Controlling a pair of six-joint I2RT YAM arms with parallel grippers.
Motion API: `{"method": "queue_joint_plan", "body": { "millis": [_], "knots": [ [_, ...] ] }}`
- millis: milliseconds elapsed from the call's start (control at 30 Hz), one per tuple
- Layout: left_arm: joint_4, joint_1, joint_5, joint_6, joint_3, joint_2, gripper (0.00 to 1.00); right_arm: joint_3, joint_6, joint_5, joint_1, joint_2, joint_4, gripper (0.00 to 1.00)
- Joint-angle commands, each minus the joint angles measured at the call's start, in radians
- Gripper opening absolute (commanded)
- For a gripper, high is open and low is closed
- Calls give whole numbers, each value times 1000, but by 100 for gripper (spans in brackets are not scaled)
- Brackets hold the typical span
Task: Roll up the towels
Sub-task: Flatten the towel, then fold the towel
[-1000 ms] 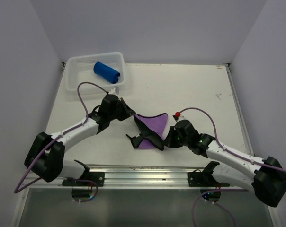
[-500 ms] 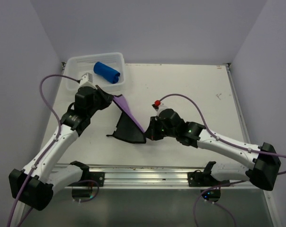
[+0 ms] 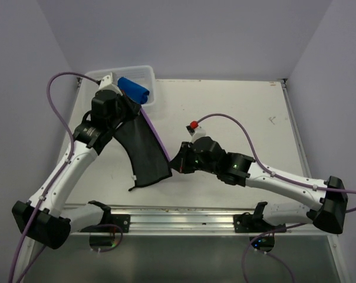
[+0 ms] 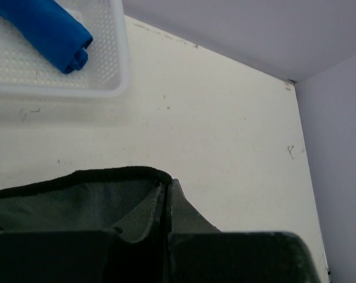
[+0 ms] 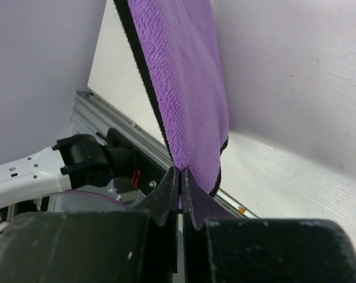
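Note:
The light purple towel [image 3: 144,150] with its dark edge is stretched between both grippers, its dark side facing the top view. My left gripper [image 3: 132,111] is shut on the towel's upper corner, just in front of the basket. In the left wrist view the dark cloth [image 4: 78,194] runs into the shut left gripper [image 4: 166,187]. My right gripper [image 3: 175,165] is shut on the lower right corner. The right wrist view shows the purple face [image 5: 178,76] rising from the right gripper [image 5: 181,175]. The royal blue towel [image 3: 134,89] [image 4: 48,26] lies rolled in the basket.
The white mesh basket [image 3: 95,79] [image 4: 116,71] stands at the table's back left corner. A metal rail [image 3: 178,215] runs along the near edge. Walls close in the table on the left, back and right.
My left gripper has carried its corner up and back towards the basket. My right gripper has moved left with its corner. The crumpled towel now hangs spread between them.

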Motion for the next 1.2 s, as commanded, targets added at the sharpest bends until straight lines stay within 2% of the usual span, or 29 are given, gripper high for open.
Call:
{"method": "queue_joint_plan", "body": {
  "millis": [0,67,267,400,600,1000,1167],
  "knots": [
    [107,13,92,45,-22,93,0,-101,98,91,7,-74,-65,0],
    [171,5,171,64,-42,171,0,-178,126,122,6,-91,-56,0],
    [256,-126,162,91,-16,352,0,-317,161,160,-12,-103,-68,0],
    [259,-174,159,87,71,478,0,-322,153,254,-14,-131,-175,0],
    [279,-191,165,92,119,558,0,-320,138,344,-22,-189,-280,0],
    [247,-187,153,153,149,570,0,-248,69,220,-22,-54,-134,0],
    [207,-141,182,155,139,570,0,-193,51,140,-20,7,-86,0]
  ]
}}
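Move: Each hand holds a corner of the purple towel, its middle about 8 cm back and 17 below the left hand, and 10 ahead, 10 left and 8 below the right. The table spot for it lies 8 cm back, 10 right and 30 below the left hand; 10 ahead, 3 left and 21 below the right. From the left hand, the white tray is 20 ahead, 12 left, 28 below; the rolled blue towel 22 ahead, 7 left, 27 below. Still pinching the towel's corners, both hands swing down and right towards the table, about 15 cm each way left-handed. ##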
